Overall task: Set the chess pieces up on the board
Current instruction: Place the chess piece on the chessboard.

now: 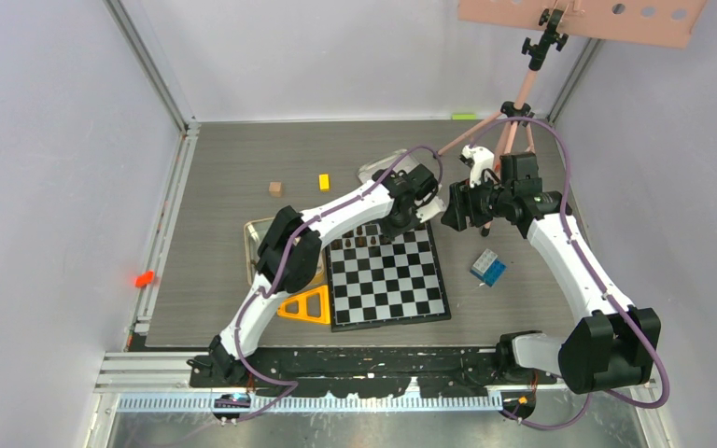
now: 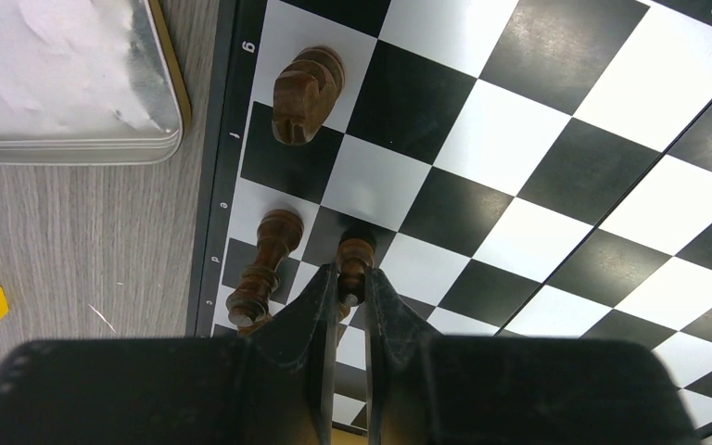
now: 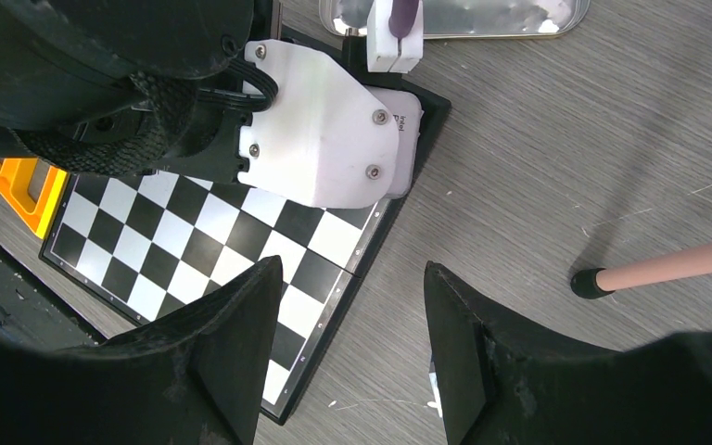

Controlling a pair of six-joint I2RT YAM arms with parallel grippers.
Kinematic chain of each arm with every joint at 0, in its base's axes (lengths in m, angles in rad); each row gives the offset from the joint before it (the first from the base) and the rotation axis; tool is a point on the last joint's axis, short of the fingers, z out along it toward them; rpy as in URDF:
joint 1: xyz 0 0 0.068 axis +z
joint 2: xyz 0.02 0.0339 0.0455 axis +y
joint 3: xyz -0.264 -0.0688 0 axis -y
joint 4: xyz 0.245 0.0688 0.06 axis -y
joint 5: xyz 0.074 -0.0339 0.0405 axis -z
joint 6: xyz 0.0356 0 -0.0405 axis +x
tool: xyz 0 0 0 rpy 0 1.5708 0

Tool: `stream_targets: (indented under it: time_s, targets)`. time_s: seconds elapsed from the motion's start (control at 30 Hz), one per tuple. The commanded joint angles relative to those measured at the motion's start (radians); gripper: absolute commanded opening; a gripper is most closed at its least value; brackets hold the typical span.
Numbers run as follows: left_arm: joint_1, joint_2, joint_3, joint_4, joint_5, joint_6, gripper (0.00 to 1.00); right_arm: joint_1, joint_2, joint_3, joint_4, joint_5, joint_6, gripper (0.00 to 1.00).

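Note:
The black-and-white board [image 1: 387, 280] lies between the arms. My left gripper [image 2: 352, 283] is shut on a dark brown chess piece [image 2: 354, 258], whose base is over a black square one row in from the board's lettered edge [image 2: 211, 232]. Beside it stands another tall dark piece [image 2: 264, 264], and a dark knight [image 2: 306, 91] stands further along that edge row. In the top view a few dark pieces [image 1: 362, 242] line the board's far edge by the left gripper [image 1: 394, 231]. My right gripper [image 3: 352, 287] hangs open and empty over the table, just right of the board's far right corner [image 3: 334, 278].
A silver tin lid [image 2: 65, 83] lies just off the board's far edge. A yellow block [image 1: 324, 182] and a brown cube [image 1: 275, 189] sit at the back left. Around the board are an orange triangle [image 1: 308, 306], a blue box [image 1: 488, 267] and a pink tripod [image 1: 513, 131].

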Motion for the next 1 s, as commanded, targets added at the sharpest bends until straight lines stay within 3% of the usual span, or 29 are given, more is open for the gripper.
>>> stream_targets:
  time_s: [0.0, 0.47, 0.97]
  targets:
    - [0.003, -0.019, -0.022, 0.037, -0.001, -0.016, 0.14, -0.006, -0.017, 0.001, 0.022, -0.017, 0.003, 0.63]
    - [0.004, -0.075, -0.051, 0.036, -0.004, -0.017, 0.28, -0.007, -0.02, 0.001, 0.02, -0.021, 0.003, 0.63]
    - [0.036, -0.357, -0.202, 0.06, -0.017, 0.012, 0.37, -0.009, -0.016, 0.003, 0.018, -0.024, 0.004, 0.62]
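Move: The dark chess pawn is between the left hand's closed fingertips, its middle about 2 cm below the hand point and its base on a dark second-row square straight under the hand. Another dark pawn stands some 3 cm to the hand's left, level with it. A tall dark piece stands roughly 3 cm ahead, and the knight about 4 cm ahead and 6 cm to the right. From the right hand, the held pawn is roughly 15 cm left, 3 cm ahead and 14 cm lower. The dark pawn is let go on its square: the left fingers part slowly around its head while the hand sinks about 1 cm. Still opening, the hand then turns upward and ends some 5 cm above its starting height, quickening away from the board and drifting nearly 2 cm left, with only a slight tilt. ##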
